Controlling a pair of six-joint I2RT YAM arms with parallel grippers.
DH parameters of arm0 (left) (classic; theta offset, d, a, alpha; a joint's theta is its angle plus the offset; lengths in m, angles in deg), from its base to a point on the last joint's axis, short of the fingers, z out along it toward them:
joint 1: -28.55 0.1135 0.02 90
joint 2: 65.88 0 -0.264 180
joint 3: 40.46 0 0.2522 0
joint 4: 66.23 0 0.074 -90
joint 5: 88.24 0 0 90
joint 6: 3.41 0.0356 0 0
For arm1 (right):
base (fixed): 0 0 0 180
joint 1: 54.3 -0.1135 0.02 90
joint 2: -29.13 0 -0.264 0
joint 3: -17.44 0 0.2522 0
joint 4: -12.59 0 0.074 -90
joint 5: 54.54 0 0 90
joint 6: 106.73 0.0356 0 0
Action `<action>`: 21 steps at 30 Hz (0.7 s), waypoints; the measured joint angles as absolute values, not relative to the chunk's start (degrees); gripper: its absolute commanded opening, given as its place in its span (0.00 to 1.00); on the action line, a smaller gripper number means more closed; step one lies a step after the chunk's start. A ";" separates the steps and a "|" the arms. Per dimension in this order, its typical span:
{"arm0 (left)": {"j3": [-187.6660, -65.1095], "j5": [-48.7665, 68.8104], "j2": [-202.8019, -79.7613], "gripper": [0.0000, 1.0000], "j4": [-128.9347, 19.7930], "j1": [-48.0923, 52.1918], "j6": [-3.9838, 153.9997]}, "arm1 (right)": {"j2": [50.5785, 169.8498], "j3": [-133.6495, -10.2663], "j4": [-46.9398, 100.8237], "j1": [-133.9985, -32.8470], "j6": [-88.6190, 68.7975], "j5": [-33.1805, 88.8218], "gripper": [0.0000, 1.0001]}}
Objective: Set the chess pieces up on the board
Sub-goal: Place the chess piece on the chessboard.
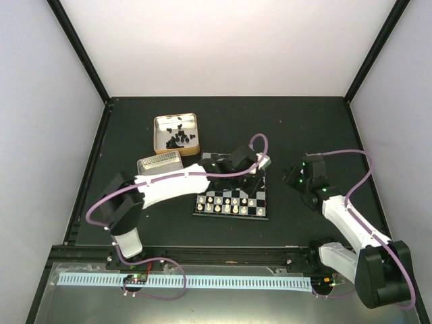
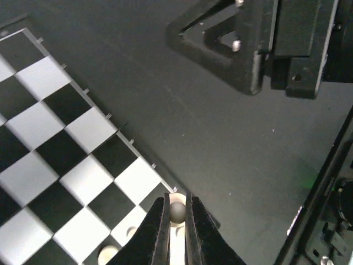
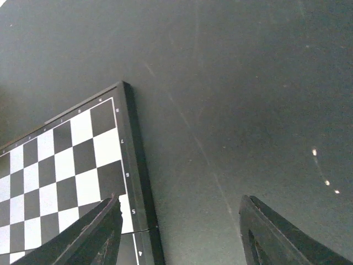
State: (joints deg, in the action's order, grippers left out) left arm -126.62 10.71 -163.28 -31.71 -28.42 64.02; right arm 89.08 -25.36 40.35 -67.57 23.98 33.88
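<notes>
The board (image 1: 229, 215) lies mid-table, with several cream-white chess pieces (image 1: 228, 202) in rows along its near side. My left gripper (image 1: 254, 181) reaches over the board's right side. In the left wrist view the left gripper (image 2: 176, 212) is shut on the round head of a white pawn (image 2: 177, 211) at the corner of the board (image 2: 66, 143), and two more white pieces (image 2: 107, 254) stand beside it. My right gripper (image 1: 291, 178) hovers just right of the board. In its wrist view the right gripper (image 3: 179, 232) is open with nothing between its fingers, above the dark table beside the board's edge (image 3: 135, 165).
An open metal tin (image 1: 159, 138) at the back left holds several black pieces (image 1: 179, 140). A second tin (image 1: 160, 163) lies just in front of it, beside my left arm. The right gripper's body (image 2: 259, 44) shows close by in the left wrist view. A raised rail runs along the table's near edge.
</notes>
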 measured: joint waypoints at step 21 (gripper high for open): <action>-134.90 10.32 -178.89 0.02 -28.26 -31.96 72.63 | 92.07 -24.86 40.46 -64.75 24.75 29.07 0.59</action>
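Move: The white pawn is already pinched in the left fingers. The empty square for it, second from the near edge in the board's rightmost file, lies about 5 cm right of the left hand, 2 cm back and 12 cm below. On the board, the next pawn stands 2 cm right and 2 cm back of the hand, the corner piece 5 cm right and 5 cm back. From the right hand the square is some 8 cm left, 8 cm back and 7 cm down. The white pawn, still pinched in the left fingers, is lowered about 8 cm towards the empty square at the board's right edge. It first swings on to the right, some 3 cm, then goes almost straight down, drawing back slightly, while the wrist tips the fingers about 10 degrees steeper. The empty right hand, still open, sinks about 2 cm beside the board. ##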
